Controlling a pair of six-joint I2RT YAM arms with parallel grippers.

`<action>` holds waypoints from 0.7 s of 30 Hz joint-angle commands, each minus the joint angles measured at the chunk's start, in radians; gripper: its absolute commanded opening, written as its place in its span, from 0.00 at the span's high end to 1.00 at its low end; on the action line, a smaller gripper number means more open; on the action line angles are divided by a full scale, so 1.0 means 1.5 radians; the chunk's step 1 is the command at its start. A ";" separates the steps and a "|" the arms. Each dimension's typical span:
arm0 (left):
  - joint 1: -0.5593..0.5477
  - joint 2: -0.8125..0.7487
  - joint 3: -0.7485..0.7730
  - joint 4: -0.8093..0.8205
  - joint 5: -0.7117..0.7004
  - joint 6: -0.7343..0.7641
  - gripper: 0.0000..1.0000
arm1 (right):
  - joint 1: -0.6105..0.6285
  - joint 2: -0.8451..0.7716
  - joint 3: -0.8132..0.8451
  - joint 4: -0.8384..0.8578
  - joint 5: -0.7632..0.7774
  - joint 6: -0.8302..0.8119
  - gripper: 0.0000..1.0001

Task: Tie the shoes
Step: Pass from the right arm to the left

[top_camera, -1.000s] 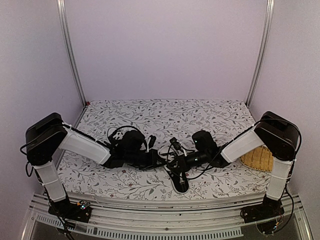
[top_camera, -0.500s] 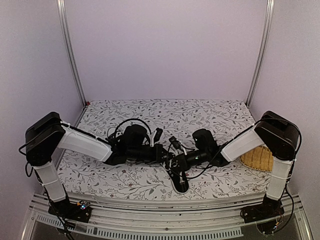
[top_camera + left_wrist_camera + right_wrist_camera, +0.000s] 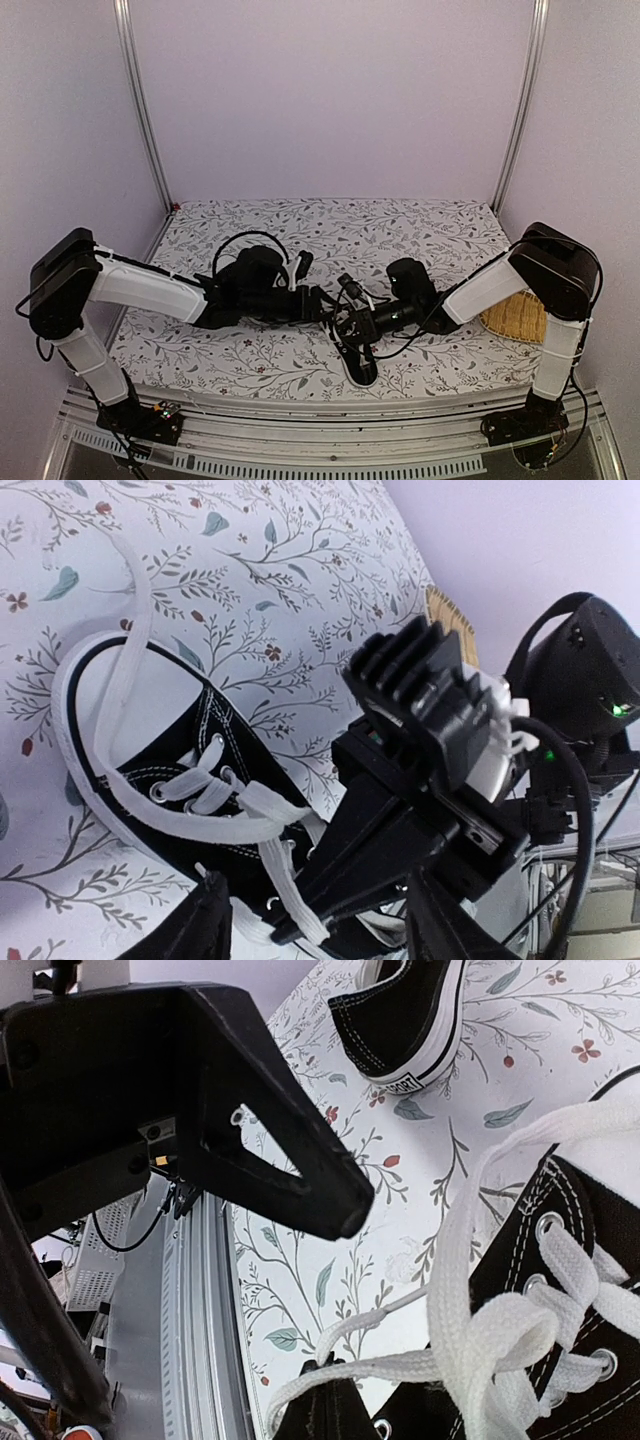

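One of the shoes (image 3: 232, 742), black canvas with a white sole, stands upright under both grippers. Its white laces (image 3: 205, 825) are crossed loosely over the tongue. My right gripper (image 3: 333, 1385) is shut on a strand of lace (image 3: 400, 1365), and it shows in the left wrist view as the right gripper (image 3: 292, 927) pinching that strand. My left gripper (image 3: 320, 930) stands open astride it, holding nothing. A free lace end (image 3: 122, 640) trails over the cloth. The second shoe (image 3: 361, 368) lies under my left arm, its heel (image 3: 405, 1020) showing in the right wrist view.
A flowered cloth (image 3: 330, 230) covers the table. A wicker basket (image 3: 515, 318) sits at the right edge beside the right arm. The metal front rail (image 3: 195, 1290) runs close by one of the shoes. Upright frame posts (image 3: 140, 110) stand at the back corners.
My left gripper has opened and let go of the lace, rising slightly. The right gripper has stayed shut on its strand, almost still.
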 commanded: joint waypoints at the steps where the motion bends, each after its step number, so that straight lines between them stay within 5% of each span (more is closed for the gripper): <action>1: -0.006 -0.024 -0.044 -0.012 -0.028 -0.030 0.40 | 0.001 -0.005 -0.009 0.022 -0.009 0.008 0.98; 6: -0.006 -0.023 -0.090 0.041 -0.024 -0.094 0.62 | 0.000 -0.007 -0.010 0.024 -0.006 0.009 0.98; 9: -0.007 -0.009 -0.092 0.073 -0.009 -0.104 0.67 | 0.000 -0.005 -0.010 0.026 -0.006 0.010 0.98; 21: -0.006 0.054 -0.059 0.128 0.038 -0.115 0.68 | 0.000 -0.005 -0.012 0.025 -0.007 0.010 0.98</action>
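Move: The white lace end, still pinched in the right fingers, lies about 5 cm below the left hand, roughly 2 cm back and 1 cm to its right. The loose knot is some 3 cm to the left hand's right, 1 cm ahead and 6 cm below; the near shoe's middle is about 6 cm back, 4 cm right and 10 cm below. From the right hand, the lace end is about 2 cm ahead and 1 cm left, at its height. Sinking about 4 cm, the left hand brings its fingers down around the lace end beside the right fingertips, drawing back some 1.5 cm and tipping by about 10 degrees. It first swings nearly 3 cm to its left, then comes halfway back to the right; its fingers partly close but stay open. The right hand holds still, keeping its pinch on the lace. ##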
